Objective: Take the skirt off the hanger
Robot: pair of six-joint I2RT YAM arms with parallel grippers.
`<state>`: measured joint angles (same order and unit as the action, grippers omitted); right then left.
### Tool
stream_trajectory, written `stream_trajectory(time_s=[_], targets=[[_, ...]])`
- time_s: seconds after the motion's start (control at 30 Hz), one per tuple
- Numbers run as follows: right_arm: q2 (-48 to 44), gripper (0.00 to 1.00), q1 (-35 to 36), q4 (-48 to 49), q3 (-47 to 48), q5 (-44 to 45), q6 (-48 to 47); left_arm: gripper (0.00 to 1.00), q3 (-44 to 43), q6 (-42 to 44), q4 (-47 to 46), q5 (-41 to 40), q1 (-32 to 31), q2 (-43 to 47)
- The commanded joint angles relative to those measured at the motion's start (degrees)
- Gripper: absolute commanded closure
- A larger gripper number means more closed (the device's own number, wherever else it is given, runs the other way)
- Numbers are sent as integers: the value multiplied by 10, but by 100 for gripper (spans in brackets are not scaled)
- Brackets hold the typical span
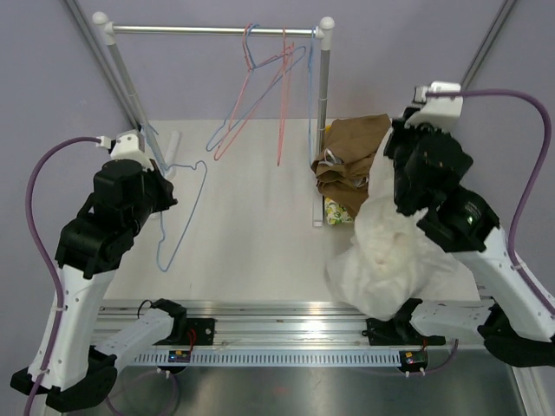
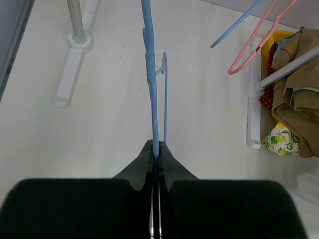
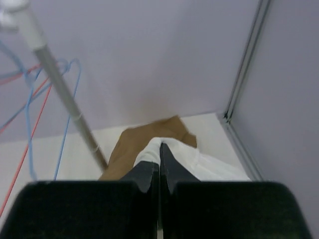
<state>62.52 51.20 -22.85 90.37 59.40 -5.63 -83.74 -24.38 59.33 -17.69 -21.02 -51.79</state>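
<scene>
My left gripper (image 2: 158,145) is shut on a thin blue hanger (image 2: 151,74). In the top view that bare hanger (image 1: 184,212) hangs from the left gripper (image 1: 159,192) over the left of the table. My right gripper (image 3: 160,147) is shut on the white skirt (image 3: 209,167). In the top view the skirt (image 1: 390,251) hangs free from the right gripper (image 1: 401,178), draping down to the table's front right edge. The skirt is apart from the hanger.
A clothes rack (image 1: 217,30) stands at the back with blue and pink hangers (image 1: 260,87) on its bar. Its right post (image 1: 323,121) stands mid-table. A pile of brown clothes (image 1: 351,160) and a lemon-print cloth (image 1: 334,211) lie right of the post.
</scene>
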Motion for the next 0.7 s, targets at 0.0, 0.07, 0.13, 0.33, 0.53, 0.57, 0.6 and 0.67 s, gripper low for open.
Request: stream_trajectory(time_s=[0.0, 0.07, 0.13, 0.33, 0.53, 0.57, 0.6, 0.67], targets=[[91, 100, -126, 5, 112, -149, -34, 100, -21, 28, -62, -9, -1, -27], [144, 100, -214, -17, 189, -197, 8, 100, -31, 38, -63, -9, -1, -38], [203, 100, -260, -19, 267, -238, 19, 100, -49, 47, -67, -15, -1, -52], [382, 100, -331, -71, 516, -301, 53, 100, -136, 73, -55, -35, -1, -101], [359, 100, -347, -44, 349, -321, 121, 100, -186, 109, -85, -30, -1, -129], [334, 100, -346, -13, 277, -321, 139, 100, -200, 114, -87, -30, 0, -152], [309, 100, -348, 49, 205, -318, 148, 100, -215, 119, -85, -33, 0, -166], [255, 100, -352, 76, 33, -319, 205, 100, -266, 134, -83, -33, 0, -196]])
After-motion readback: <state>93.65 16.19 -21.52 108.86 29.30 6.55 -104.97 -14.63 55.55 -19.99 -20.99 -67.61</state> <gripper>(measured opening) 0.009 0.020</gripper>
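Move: My right hand holds the white skirt. The pile it goes to, brown cloth on top over the yellow box, lies about 17 cm ahead, 3 cm left and some 42 cm below. The rack's right post stands about 12 cm left of the pile, level with it in reach. My left hand holds a blue hanger; the rail's empty left stretch is roughly 22 cm ahead, 3 cm right and 15 cm higher, with the left post some 10 cm left of that stretch. I swing my right hand forward about 20 cm, veering some 5 cm right and rising about 6 cm, then drop it sharply by 12 cm at the end as the fingers tip down, flinging the white skirt out over the pile while still pinching it. Meanwhile my left hand keeps its grip on the blue hanger and carries it about 6 cm forward, then up 8 cm towards the rail, tilting the fingers upward. ##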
